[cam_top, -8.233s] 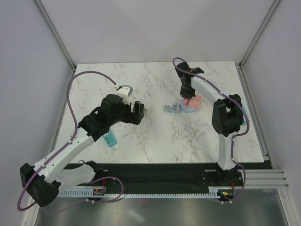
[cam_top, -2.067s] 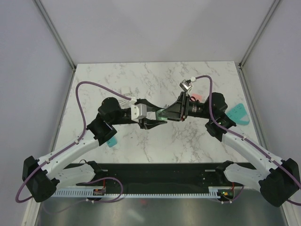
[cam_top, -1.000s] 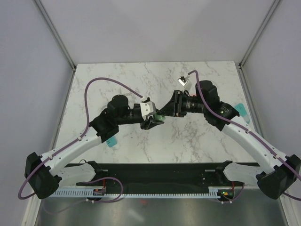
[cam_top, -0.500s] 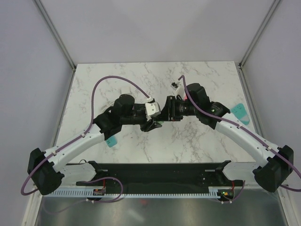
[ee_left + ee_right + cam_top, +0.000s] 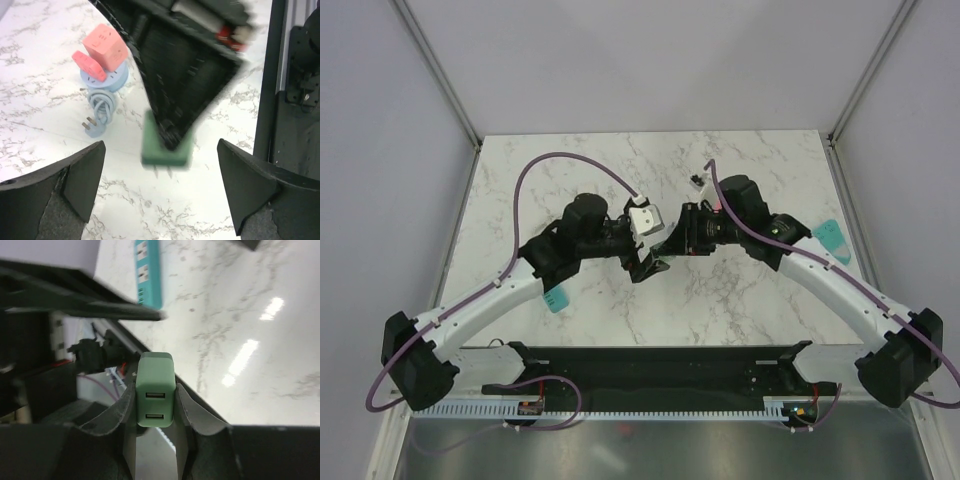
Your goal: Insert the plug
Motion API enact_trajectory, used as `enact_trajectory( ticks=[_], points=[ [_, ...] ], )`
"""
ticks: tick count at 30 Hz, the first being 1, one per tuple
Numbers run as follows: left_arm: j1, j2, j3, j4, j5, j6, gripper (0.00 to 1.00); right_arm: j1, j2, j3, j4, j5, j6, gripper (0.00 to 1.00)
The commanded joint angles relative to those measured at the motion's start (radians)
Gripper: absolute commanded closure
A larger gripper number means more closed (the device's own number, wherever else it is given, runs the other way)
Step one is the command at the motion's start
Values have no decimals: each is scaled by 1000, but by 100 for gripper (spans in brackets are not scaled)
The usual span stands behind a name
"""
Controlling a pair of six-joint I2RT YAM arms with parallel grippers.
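Note:
My right gripper [image 5: 155, 395] is shut on a green USB charger plug [image 5: 155, 375], its two USB ports facing the camera. In the left wrist view the plug [image 5: 165, 150] hangs blurred with two metal prongs pointing down, above the marble table, level with my left gripper's [image 5: 161, 167] wide-open, empty fingers. In the top view the left gripper [image 5: 642, 262] and right gripper [image 5: 672, 243] meet nose to nose at mid-table. A teal power strip [image 5: 148, 270] lies flat on the table; in the top view it [image 5: 556, 299] is partly under the left arm.
A pink cube adapter [image 5: 105, 46], a pink plug [image 5: 87, 65], a light blue round base [image 5: 107, 80] and a coiled blue cable [image 5: 100, 106] lie together at the back right. Another teal piece [image 5: 832, 238] lies near the right edge. The black base rail [image 5: 280, 100] runs along the near edge.
Over the last second both grippers have drawn closer at mid-table, and the left wrist has shifted right and slightly back. The right gripper still holds the green plug.

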Motion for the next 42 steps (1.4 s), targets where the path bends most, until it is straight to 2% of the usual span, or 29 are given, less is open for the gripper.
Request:
enact_trajectory(
  ticks=[1, 4, 5, 7, 8, 11, 16, 22, 25, 28, 30, 34, 42],
  points=[
    [4, -63, 50, 62, -2, -73, 0, -160, 27, 6, -132, 67, -124, 100],
    [4, -113, 38, 60, -50, -154, 0, -270, 51, 39, -293, 192, -198, 100],
    [4, -124, 35, 59, -64, -212, 0, -356, 62, 67, -334, 294, -233, 100],
    [4, -153, 26, 48, -113, -271, 0, -445, 100, 90, -421, 389, -240, 100],
    [4, -163, 21, 46, -130, -329, 0, -503, 114, 102, -440, 513, -247, 100],
    [4, -204, -38, 69, -189, -422, 0, -582, 206, 188, -537, 676, -251, 100],
    [4, -251, -77, -4, -206, -447, 0, -709, 349, 383, -605, 778, -211, 100],
    [4, -314, -118, -30, -200, -469, 0, -746, 519, 610, -665, 789, -209, 100],
    [-14, -344, -180, -27, -225, -437, 0, -745, 577, 703, -718, 911, -146, 100],
    [-46, -376, -180, -41, -259, -423, 0, -748, 640, 769, -787, 1061, -105, 100],
    [-59, -390, -171, -46, -302, -406, 0, -754, 704, 806, -850, 1088, -57, 100],
    [-76, -393, -174, -61, -373, -383, 0, -778, 795, 900, -901, 1086, -36, 100],
    [-94, -394, -178, -60, -377, -378, 0, -818, 926, 995, -927, 1047, -28, 100]
  ],
)
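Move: The green plug is already in the right hand. The teal triangular socket it is headed for lies about 45 cm to that hand's right, 12 cm ahead and 23 cm below. On the way, the round blue socket is roughly 17 cm right and 17 cm ahead; the pink cube on it is some 21 cm right and 18 cm ahead. From the wide-open left hand, the teal socket is about 47 cm right, 14 cm ahead and 22 cm down. Sweeping right some 43 cm and also forward and down, the right hand carries the green plug past the near side of the round blue socket towards the teal triangular socket, keeping its grip. It swings its wrist about 100 degrees, from pointing left to steeply down, still leaning right. The left hand, already open, backs away left and a little towards its base, first rising, then sinking most of the way back. ##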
